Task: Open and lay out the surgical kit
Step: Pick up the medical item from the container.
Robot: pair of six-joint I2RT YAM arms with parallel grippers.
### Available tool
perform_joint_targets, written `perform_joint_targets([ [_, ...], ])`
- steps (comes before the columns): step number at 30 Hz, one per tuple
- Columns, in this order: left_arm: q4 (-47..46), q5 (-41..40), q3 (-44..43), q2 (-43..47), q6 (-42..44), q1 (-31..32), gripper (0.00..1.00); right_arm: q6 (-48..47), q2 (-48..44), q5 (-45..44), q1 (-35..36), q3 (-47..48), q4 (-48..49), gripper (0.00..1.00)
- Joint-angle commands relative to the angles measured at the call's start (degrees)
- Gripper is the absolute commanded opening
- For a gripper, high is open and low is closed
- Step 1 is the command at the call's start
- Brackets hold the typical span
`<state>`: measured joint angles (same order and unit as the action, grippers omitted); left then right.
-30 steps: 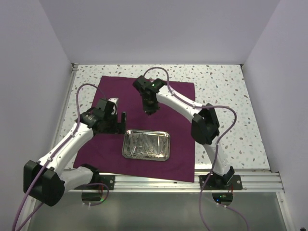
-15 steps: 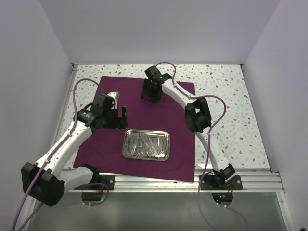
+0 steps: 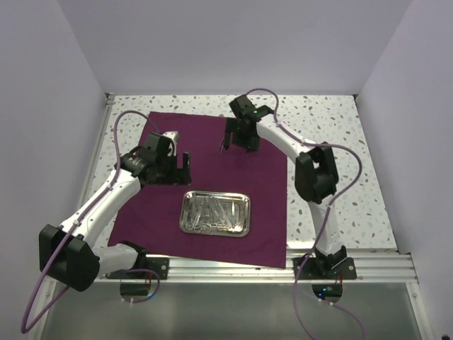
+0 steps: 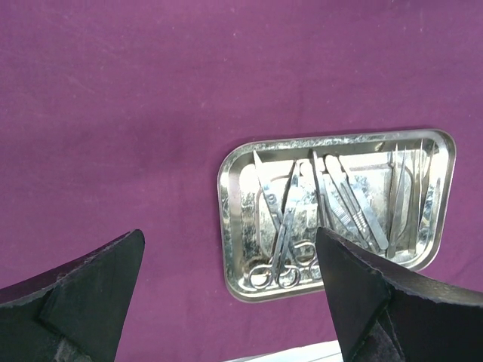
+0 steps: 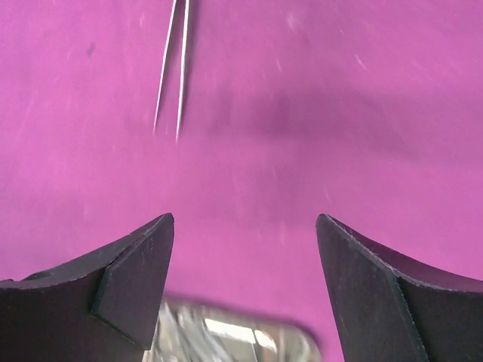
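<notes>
The surgical kit's purple cloth (image 3: pixel 163 138) lies spread flat on the table. On its near middle sits the steel tray (image 3: pixel 186 212), holding ring-handled scissors (image 4: pixel 290 226) and several other thin silver instruments. Silver tweezers (image 5: pixel 172 68) lie alone on the cloth at the back, just left of my right gripper (image 3: pixel 239 142). That gripper (image 5: pixel 244 219) hovers open above bare cloth with nothing between its fingers. My left gripper (image 3: pixel 178 168) stands wide open over the cloth just behind the tray's left end, and its view (image 4: pixel 230 232) looks down on the tray (image 4: pixel 226 181).
The speckled tabletop (image 3: pixel 333 142) shows bare to the right of the cloth and in a strip along the back. White walls close in the left, back and right sides. A metal rail (image 3: pixel 233 268) runs along the near edge.
My right gripper has gone from shut to open and shifted right and toward the back; the tweezers now lie free on the cloth. The left arm moved slightly back.
</notes>
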<state>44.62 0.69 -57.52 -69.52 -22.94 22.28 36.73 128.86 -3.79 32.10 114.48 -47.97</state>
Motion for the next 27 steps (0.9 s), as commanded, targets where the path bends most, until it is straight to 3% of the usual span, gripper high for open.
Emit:
perform_joint_targets([
  [1, -4.4, 0.5, -2.4, -1.1, 1.5, 0.0, 0.99, -3.0, -13.7, -1.1, 0.8, -9.3, -1.4, 0.80],
  [3, -4.8, 0.5, -2.3, -1.7, 1.9, 0.0, 0.99, -2.6, -19.9, -0.3, 1.4, -14.7, -0.5, 0.74],
  [5, -5.7, 0.7, -1.9, -2.0, 2.2, 0.0, 0.99, -2.0, -22.8, 1.5, 1.7, -21.3, -0.5, 0.69],
  [6, -5.9, 0.8, -1.5, -2.2, 2.5, 0.0, 0.99, -1.8, -24.8, 2.7, 2.6, -23.2, -0.4, 0.62],
  [9, -7.3, 0.9, 0.6, -2.4, 3.0, 0.0, 0.98, -1.4, -27.1, 2.5, 6.5, -30.2, -0.5, 0.55],
  [15, -8.1, 1.5, 3.4, -1.7, 3.5, 0.0, 0.97, 2.6, -28.5, 2.0, 13.9, -37.0, 0.1, 0.50],
  [27, -7.8, 1.2, 6.6, 1.0, 3.9, 0.0, 0.97, 6.9, -28.6, 2.6, 15.8, -44.3, 3.1, 0.46],
])
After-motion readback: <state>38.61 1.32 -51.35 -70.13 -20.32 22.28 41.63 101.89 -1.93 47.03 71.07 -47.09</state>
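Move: The tweezers at the tray's right end lie about 24 cm back from the right hand, practically level sideways and some 6 cm below. The scalpel handles are about 7 cm left of those tweezers, and the scissors about 13 cm. The laid-out tweezers rest some 2 cm ahead of the right hand and 6 cm to its left. From the left hand, the right-end tweezers are about 20 cm right, 11 cm back, 12 cm down. The right hand arcs back some 22 cm to the tray's right-end tweezers, fingers narrowing; the left sinks 3 cm. ##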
